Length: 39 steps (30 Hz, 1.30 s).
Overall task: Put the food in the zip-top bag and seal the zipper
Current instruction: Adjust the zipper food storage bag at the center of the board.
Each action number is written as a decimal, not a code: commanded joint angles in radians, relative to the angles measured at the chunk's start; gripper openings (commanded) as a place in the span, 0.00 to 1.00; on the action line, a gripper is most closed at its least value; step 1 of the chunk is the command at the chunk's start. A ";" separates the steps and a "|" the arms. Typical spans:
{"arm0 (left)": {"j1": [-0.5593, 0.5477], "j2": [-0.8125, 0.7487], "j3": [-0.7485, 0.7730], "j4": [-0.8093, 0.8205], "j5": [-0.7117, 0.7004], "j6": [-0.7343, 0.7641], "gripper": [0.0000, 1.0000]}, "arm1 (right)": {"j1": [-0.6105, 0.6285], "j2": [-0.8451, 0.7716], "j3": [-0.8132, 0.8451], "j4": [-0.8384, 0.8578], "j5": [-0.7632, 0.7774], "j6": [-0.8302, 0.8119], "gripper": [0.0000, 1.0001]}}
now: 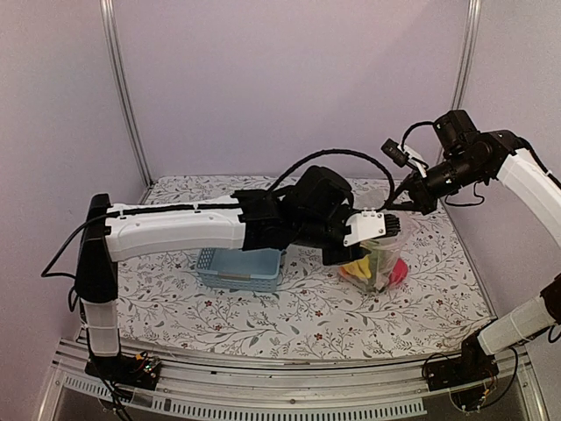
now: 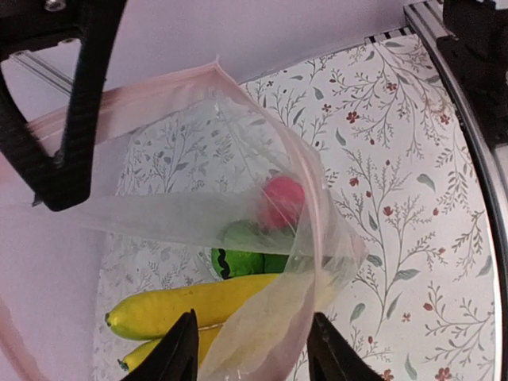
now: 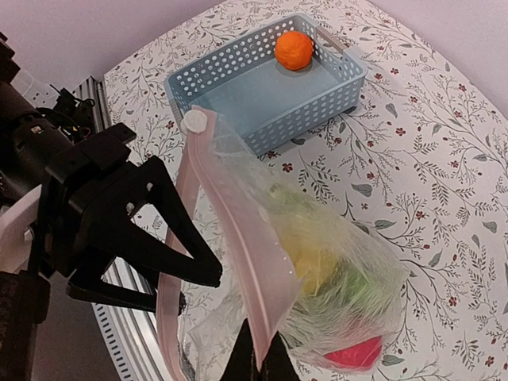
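The clear zip-top bag (image 1: pixel 383 256) hangs upright over the cloth, mouth open, with a pinkish zipper strip (image 3: pixel 230 238) and a white slider (image 3: pixel 194 121). Inside are yellow bananas (image 2: pixel 198 305), a green piece (image 2: pixel 242 260) and a red piece (image 2: pixel 282 200). My right gripper (image 3: pixel 263 359) is shut on the zipper strip and holds the bag up. My left gripper (image 2: pixel 252 349) is open, with the bag's other mouth edge lying loose between its fingers (image 2: pixel 181 349). An orange (image 3: pixel 294 49) lies in the blue basket (image 3: pixel 317 103).
The light-blue slatted basket (image 1: pixel 238 268) stands left of the bag, partly under my left arm (image 1: pixel 175 228). The floral cloth (image 1: pixel 289 320) covers the table. A metal rail (image 1: pixel 289 377) runs along the near edge, and walls stand close behind and to the right.
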 commanded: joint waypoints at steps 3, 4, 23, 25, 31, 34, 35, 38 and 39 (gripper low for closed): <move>-0.018 0.060 0.057 -0.099 -0.082 0.070 0.34 | 0.012 -0.017 -0.006 -0.021 -0.022 -0.010 0.00; -0.019 0.062 0.062 -0.097 -0.091 0.070 0.29 | 0.012 -0.016 -0.006 -0.020 -0.021 -0.010 0.00; -0.030 0.106 0.207 -0.035 -0.249 0.117 0.00 | 0.002 0.039 0.191 0.098 0.375 0.058 0.00; -0.018 0.121 0.200 -0.001 -0.234 0.134 0.00 | -0.006 0.039 0.216 0.123 0.414 0.057 0.00; 0.032 0.184 0.331 0.064 -0.314 0.188 0.00 | -0.011 0.047 0.281 0.205 0.493 0.019 0.00; 0.029 0.142 0.241 0.108 -0.242 0.158 0.00 | -0.009 0.050 0.194 0.194 0.426 0.020 0.00; 0.029 0.140 0.202 0.104 -0.206 0.137 0.00 | -0.002 0.051 0.152 0.181 0.395 0.020 0.00; 0.030 0.182 0.165 0.089 -0.202 0.089 0.00 | 0.052 0.065 0.024 0.126 0.340 0.003 0.00; 0.030 0.196 0.165 0.075 -0.207 0.078 0.00 | 0.063 0.070 -0.002 0.116 0.337 0.003 0.00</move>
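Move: The bag's near zipper lip already runs between my open left fingertips, some 2 cm below and 1 cm ahead. From my right hand, shut on the far lip, it lies about 8 cm left, 4 back and 6 lower. The food bulging in the bag sits roughly 10 cm right, 7 ahead and 19 below my left hand. The basket is some 28 cm to that hand's left, 6 ahead and 20 down. I dip my left hand about 3 cm and shut its fingers on the near zipper lip, while my right keeps its pinch on the far one. Then both hands pull the bag forward, left about 7 cm, right about 8, lifting in two bobs and sinking again; the right ends some 5 cm higher, tilted up roughly 20 degrees. ##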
